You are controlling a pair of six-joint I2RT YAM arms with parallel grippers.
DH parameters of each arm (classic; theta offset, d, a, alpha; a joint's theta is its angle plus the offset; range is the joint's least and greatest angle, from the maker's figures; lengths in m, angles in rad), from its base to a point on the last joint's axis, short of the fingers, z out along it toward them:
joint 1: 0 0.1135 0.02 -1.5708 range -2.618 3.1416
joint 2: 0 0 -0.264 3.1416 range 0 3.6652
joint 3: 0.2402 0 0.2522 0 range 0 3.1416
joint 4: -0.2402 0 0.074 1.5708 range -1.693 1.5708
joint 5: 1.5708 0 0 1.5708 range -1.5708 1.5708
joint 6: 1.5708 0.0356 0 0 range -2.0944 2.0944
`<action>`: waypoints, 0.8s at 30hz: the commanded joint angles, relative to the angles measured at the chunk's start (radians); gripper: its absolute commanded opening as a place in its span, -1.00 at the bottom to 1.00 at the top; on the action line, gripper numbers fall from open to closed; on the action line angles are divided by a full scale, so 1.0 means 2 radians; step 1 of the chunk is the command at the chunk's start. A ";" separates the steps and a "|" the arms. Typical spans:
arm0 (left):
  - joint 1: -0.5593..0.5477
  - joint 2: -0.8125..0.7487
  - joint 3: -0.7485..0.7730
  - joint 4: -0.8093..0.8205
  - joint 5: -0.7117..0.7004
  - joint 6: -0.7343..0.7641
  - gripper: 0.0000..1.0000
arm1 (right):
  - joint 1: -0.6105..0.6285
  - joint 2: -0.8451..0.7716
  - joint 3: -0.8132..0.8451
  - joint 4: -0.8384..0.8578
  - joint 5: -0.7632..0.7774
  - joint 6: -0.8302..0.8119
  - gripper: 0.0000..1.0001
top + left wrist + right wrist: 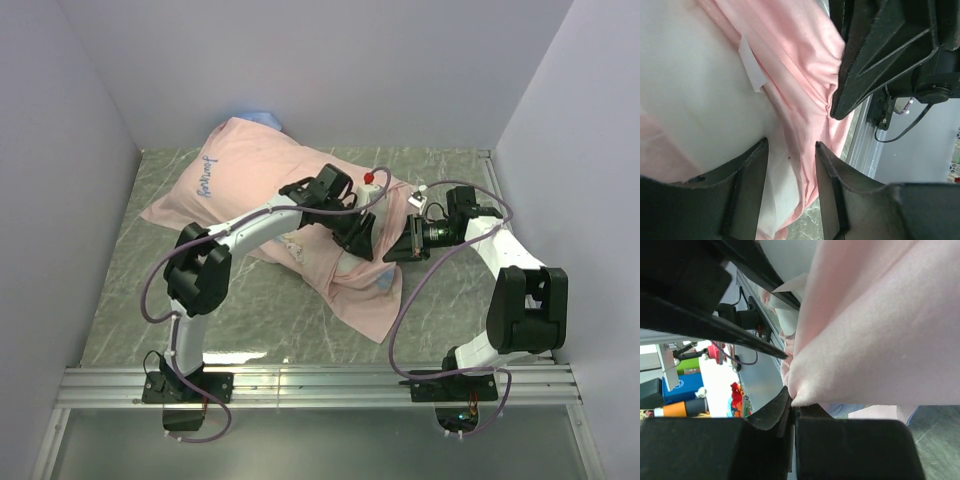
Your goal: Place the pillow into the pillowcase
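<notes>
The pale pink pillowcase (250, 165) lies diagonally across the table, bulging over the pillow inside it. Its loose end trails toward the front right. In the left wrist view the white pillow (690, 100) with its small tag (751, 65) shows beside the pink pillowcase (800, 55). My left gripper (358, 240) (790, 145) is open, and the pillow's white edge and a pink fold lie in the gap between its fingers. My right gripper (392, 248) (795, 402) is shut on a pinch of the pillowcase (880, 330) edge, right next to the left gripper.
A bit of blue cloth (262, 117) peeks out at the back of the pink bundle. The green marbled table (130, 300) is walled on three sides. An aluminium rail (320, 385) runs along the front by the arm bases.
</notes>
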State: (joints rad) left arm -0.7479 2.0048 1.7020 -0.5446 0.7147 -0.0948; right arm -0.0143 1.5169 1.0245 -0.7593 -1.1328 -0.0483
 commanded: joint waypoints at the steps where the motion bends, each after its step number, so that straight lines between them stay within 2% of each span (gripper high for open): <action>1: -0.008 0.002 0.000 0.011 0.026 -0.024 -0.05 | 0.005 -0.023 -0.002 -0.018 -0.010 -0.012 -1.00; 5: -0.013 -0.003 -0.001 0.015 0.037 -0.034 -0.18 | 0.005 -0.023 -0.003 -0.021 -0.008 -0.016 -1.00; 6: -0.011 -0.011 0.002 0.013 0.038 -0.033 -0.38 | 0.005 -0.022 -0.003 -0.021 -0.007 -0.018 -1.00; 8: -0.009 -0.024 0.019 0.002 0.039 -0.031 -0.57 | 0.005 -0.020 -0.004 -0.027 -0.008 -0.022 -1.00; 9: -0.007 -0.037 0.028 -0.001 0.038 -0.029 -0.82 | 0.005 -0.020 -0.004 -0.025 -0.007 -0.023 -1.00; 11: -0.005 -0.047 0.060 -0.030 0.041 -0.024 -0.99 | 0.005 -0.024 -0.008 -0.021 -0.009 -0.017 -1.00; 14: 0.002 -0.065 0.095 -0.076 0.058 -0.005 -0.99 | 0.005 -0.027 -0.009 -0.019 -0.005 -0.020 -0.97; 16: 0.010 -0.088 0.097 -0.087 0.058 0.006 -0.99 | 0.004 -0.029 -0.007 -0.028 0.008 -0.026 -0.66; 18: 0.027 -0.116 0.079 -0.077 0.057 0.006 -0.99 | 0.005 -0.034 -0.007 -0.031 0.022 -0.034 -0.50; 19: 0.036 -0.123 0.071 -0.069 0.051 0.005 -0.99 | 0.005 -0.036 -0.007 -0.035 0.026 -0.036 -0.29; 20: 0.045 -0.130 0.052 -0.061 0.022 0.005 -0.99 | 0.005 -0.042 -0.005 -0.038 0.039 -0.041 -0.18; 22: 0.082 -0.133 0.039 -0.045 -0.006 0.010 -0.99 | 0.005 -0.051 0.000 -0.051 0.049 -0.049 -0.04; 24: 0.120 -0.110 0.044 -0.059 -0.046 0.022 -0.99 | 0.003 -0.057 0.016 -0.063 0.065 -0.064 -0.01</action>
State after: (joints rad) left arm -0.5957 1.7664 1.7973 -0.6785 0.7109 -0.0845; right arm -0.0113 1.4612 1.0103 -0.8322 -1.0546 -0.1215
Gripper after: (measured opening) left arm 0.012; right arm 0.486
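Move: The pillowcase's loose opening edge lies almost between the left hand's open fingers, perhaps 1 cm back, 1 cm right and 2 cm below. The pillow's bare white end is some 6 cm ahead of that hand, neither left nor right, about 3 cm lower; the case's hanging flap is about 8 cm back, straight below-behind, some 9 cm down. The right hand already pinches another bit of the edge, and the bare pillow end lies about 6 cm ahead and 5 cm left of it, slightly lower. The left fingers close on the pillowcase's edge while the hand eases back about 1 cm, then haul it steeply up some 13 cm, swinging left by about 7 cm and finally a little forward over the pillow. The right hand stays nearly in place, keeps its pinch until the left has its grip, then opens about halfway and lets its bit of edge go. ##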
